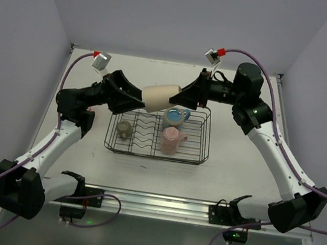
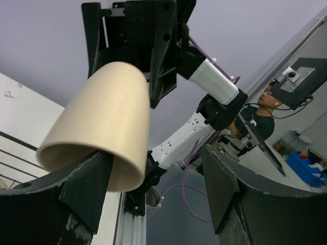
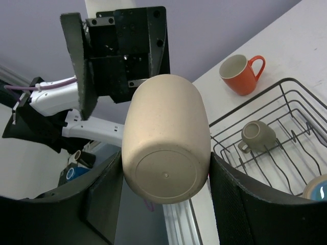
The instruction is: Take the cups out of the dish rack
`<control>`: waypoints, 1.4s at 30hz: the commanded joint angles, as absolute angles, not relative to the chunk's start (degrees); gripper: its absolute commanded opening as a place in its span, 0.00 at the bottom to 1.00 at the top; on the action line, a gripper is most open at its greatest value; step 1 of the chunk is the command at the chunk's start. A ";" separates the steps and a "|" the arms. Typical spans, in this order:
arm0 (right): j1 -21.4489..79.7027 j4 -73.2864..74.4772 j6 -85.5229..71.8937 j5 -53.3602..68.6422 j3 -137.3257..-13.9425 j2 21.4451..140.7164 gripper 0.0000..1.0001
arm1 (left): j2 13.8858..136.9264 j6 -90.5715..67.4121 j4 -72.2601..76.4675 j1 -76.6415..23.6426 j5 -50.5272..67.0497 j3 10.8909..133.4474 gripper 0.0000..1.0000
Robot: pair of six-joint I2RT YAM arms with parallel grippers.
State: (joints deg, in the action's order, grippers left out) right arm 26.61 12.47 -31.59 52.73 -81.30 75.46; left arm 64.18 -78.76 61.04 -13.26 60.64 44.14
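Observation:
The beige cup (image 1: 158, 97) (image 2: 102, 122) (image 3: 166, 138) hangs on its side in mid-air over the back of the dish rack (image 1: 202, 147) (image 3: 292, 81). My right gripper (image 1: 180, 97) (image 3: 166, 171) is shut on its base end, one finger pressed to each side. At the rim end my left gripper (image 1: 136, 99) (image 2: 153, 168) is open: one finger lies at the rim, the other stands well apart. In the rack are a light blue cup (image 1: 176, 117), a pink cup (image 1: 171, 141) and a small olive-grey cup (image 1: 124, 130) (image 3: 257, 136). An orange cup (image 3: 240, 74) stands on the table beside the rack.
Upright dividers (image 1: 145, 133) run across the rack's middle between the olive-grey cup and the pink one. Both arms meet above the rack's back edge. Grey walls close the table on three sides, with a metal rail (image 1: 152, 203) along the near edge.

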 commanded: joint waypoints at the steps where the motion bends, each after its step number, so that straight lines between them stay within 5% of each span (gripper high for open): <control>1: 26.46 -1.63 -35.68 57.48 -78.67 76.73 0.00 | 63.55 -83.40 66.53 -14.32 58.28 44.30 0.73; 11: 26.54 -16.52 -40.69 59.06 -71.63 77.43 0.00 | 64.34 -86.48 62.49 -15.56 54.41 43.86 0.63; 14: 26.54 -15.56 -40.17 59.41 -72.33 77.26 0.00 | 64.60 -86.13 60.48 -15.64 54.23 44.03 0.44; 18: 26.54 -13.45 -39.03 59.33 -74.09 77.43 0.03 | 65.30 -83.33 55.47 -15.73 55.46 45.61 0.00; 20: 26.54 -11.00 -38.67 58.98 -75.75 77.69 0.26 | 65.30 -80.53 51.07 -15.73 55.55 46.40 0.00; 22: 26.63 -3.84 -35.79 54.88 -77.60 77.26 0.67 | 64.78 -73.79 38.66 -15.21 56.08 49.99 0.00; 24: 26.46 0.59 -32.54 51.78 -79.53 76.38 0.82 | 64.34 -67.78 33.60 -14.51 55.90 52.20 0.00; 25: 26.46 5.40 -31.65 49.94 -79.98 75.94 0.99 | 64.16 -66.02 28.70 -12.94 55.72 54.30 0.00; 30: 26.46 20.54 -25.15 31.16 -83.23 73.92 0.99 | 65.03 -51.91 10.50 -1.88 53.63 62.30 0.00; 34: 26.46 32.23 -22.07 21.55 -85.08 74.27 0.99 | 71.09 -35.54 -20.12 0.00 40.64 77.32 0.00; 42: 26.46 35.86 -18.20 15.12 -79.90 71.63 0.99 | 81.20 -24.71 -34.00 0.00 17.51 88.93 0.00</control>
State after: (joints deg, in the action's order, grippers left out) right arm 26.44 32.18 -21.28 19.99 -81.01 73.89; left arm 78.17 -32.36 -22.74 -0.08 28.14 84.42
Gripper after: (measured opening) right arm 0.987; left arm 0.051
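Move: At the left hand's open fingers is the mouth of the cream cup, which the right hand still holds by its base; the cup's middle lies about 6 cm to the right and 3 cm farther out, roughly level. From the right hand, the left gripper is some 10 cm to the left and 3 cm back, level with it. Down in the rack, about 32 cm below the right hand, the blue cup stands 13 cm ahead and 1 cm right, the pink cup 2 cm ahead, not off to either side. Feeding the cream cup about 1.5 cm left and 2 cm down, the right hand holds it there while the left closes to pinch its wall at the rim. The right fingers then open wide and back off rightward, forward and down towards the blue cup, while the left carries the cup some 19 cm forward and 12 cm left, swinging about 50 degrees counter-clockwise and dipping at the end. ##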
